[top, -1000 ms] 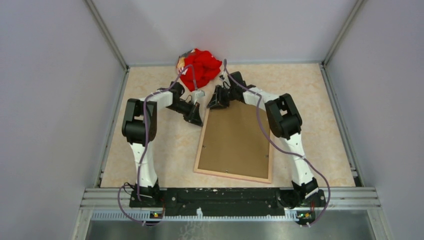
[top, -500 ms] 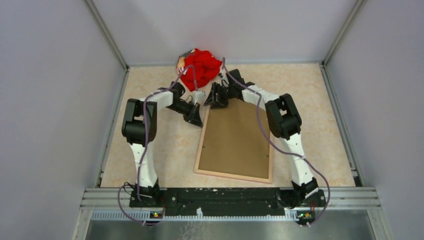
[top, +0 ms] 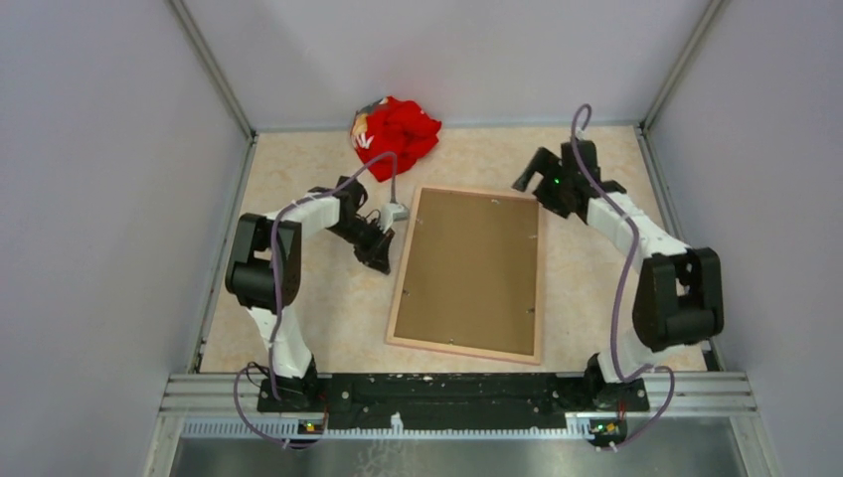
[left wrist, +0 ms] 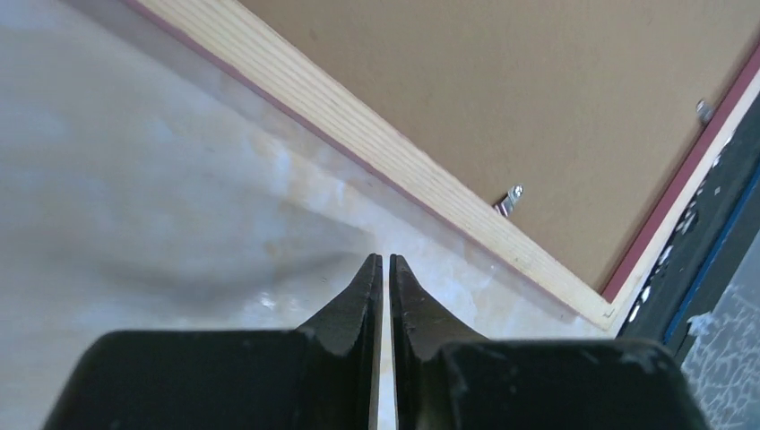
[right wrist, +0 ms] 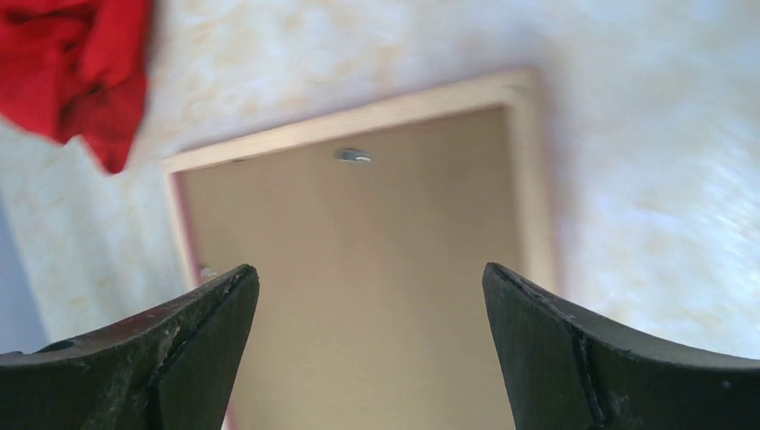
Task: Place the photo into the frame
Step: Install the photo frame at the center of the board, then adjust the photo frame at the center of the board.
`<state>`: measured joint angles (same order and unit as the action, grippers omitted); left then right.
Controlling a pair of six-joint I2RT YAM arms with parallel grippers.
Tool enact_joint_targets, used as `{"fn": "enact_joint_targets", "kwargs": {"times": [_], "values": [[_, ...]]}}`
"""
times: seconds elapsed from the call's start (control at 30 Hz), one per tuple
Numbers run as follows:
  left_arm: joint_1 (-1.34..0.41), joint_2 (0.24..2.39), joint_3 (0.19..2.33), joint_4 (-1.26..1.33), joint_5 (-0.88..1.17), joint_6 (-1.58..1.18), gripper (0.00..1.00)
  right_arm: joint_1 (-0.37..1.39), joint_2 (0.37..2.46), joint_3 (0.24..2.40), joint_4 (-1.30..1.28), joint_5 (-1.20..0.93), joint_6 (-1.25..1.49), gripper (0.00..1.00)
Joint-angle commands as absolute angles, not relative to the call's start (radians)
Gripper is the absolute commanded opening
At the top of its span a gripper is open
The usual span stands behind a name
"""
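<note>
The frame (top: 400,286) lies face down in the middle of the table, its light wood rim around the brown hardboard backing (top: 467,268). The photo is hidden. My left gripper (top: 381,260) is low over the bare table just left of the frame's left rim (left wrist: 376,148), shut with nothing between its fingers (left wrist: 385,258). My right gripper (top: 527,177) hangs above the frame's far right corner, open and empty (right wrist: 369,269), looking down on the backing (right wrist: 358,206). Small metal tabs (left wrist: 507,199) sit along the inner edge of the rim.
A red cloth bundle (top: 396,134) lies at the back of the table, past the frame's far left corner (right wrist: 81,63). Grey walls close in the table on three sides. A dark rail (top: 447,388) with the arm bases runs along the near edge.
My right arm has swung from the frame's far edge out to the right, and its jaws have opened wide. My left gripper has drawn back a little toward the near left, staying shut.
</note>
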<state>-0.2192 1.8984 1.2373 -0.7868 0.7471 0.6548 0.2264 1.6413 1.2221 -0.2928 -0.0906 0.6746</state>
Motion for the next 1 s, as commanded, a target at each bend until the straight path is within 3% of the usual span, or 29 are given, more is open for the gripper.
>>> {"fn": "enact_joint_targets", "kwargs": {"times": [0.0, 0.17, 0.37, 0.67, 0.97], "values": [[-0.282, 1.792, 1.126, -0.759, 0.603, 0.720, 0.12, 0.136, 1.510, 0.976, -0.274, 0.045, 0.709, 0.95], [-0.366, 1.734, 1.039, -0.722, 0.528, 0.723, 0.12, 0.087, 1.529, 0.845, -0.175, -0.043, 0.731, 0.96], [-0.505, 1.685, 0.985, -0.697, 0.469, 0.707, 0.12, 0.113, 1.646, 0.873, -0.082, -0.136, 0.757, 0.96], [-0.662, 1.766, 1.031, -0.703, 0.508, 0.657, 0.13, 0.300, 1.891, 1.237, -0.199, -0.171, 0.714, 0.97], [-0.788, 1.894, 1.166, -0.707, 0.554, 0.606, 0.14, 0.517, 2.103, 1.542, -0.257, -0.361, 0.650, 0.98]]}}
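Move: The photo frame lies back side up between the hands. From the right hand, wide open about 13 cm above the table, its far right corner is some 5 cm ahead and 5 cm right, its right side's middle about 15 cm back and 5 cm right; the red cloth is roughly 20 cm ahead and 33 cm left. From the closed left hand, low down, the left side's middle is about 5 cm right and 2 cm ahead, the near left corner some 16 cm back and 1 cm right. The right hand drops about 10 cm while swinging back and right some 8 cm to get outside the frame's right side, then turns around and sweeps left and forward about 20 cm at nearly constant height, fingers still wide open, its right finger coming to bear on that side's outer face near the far corner. Meanwhile the left hand, fingers shut, sinks slightly and travels back some 15 cm and then also right about 5 cm, turning about 25 degrees clockwise, along the outside of the left side to set its tips against that side near the near corner. ##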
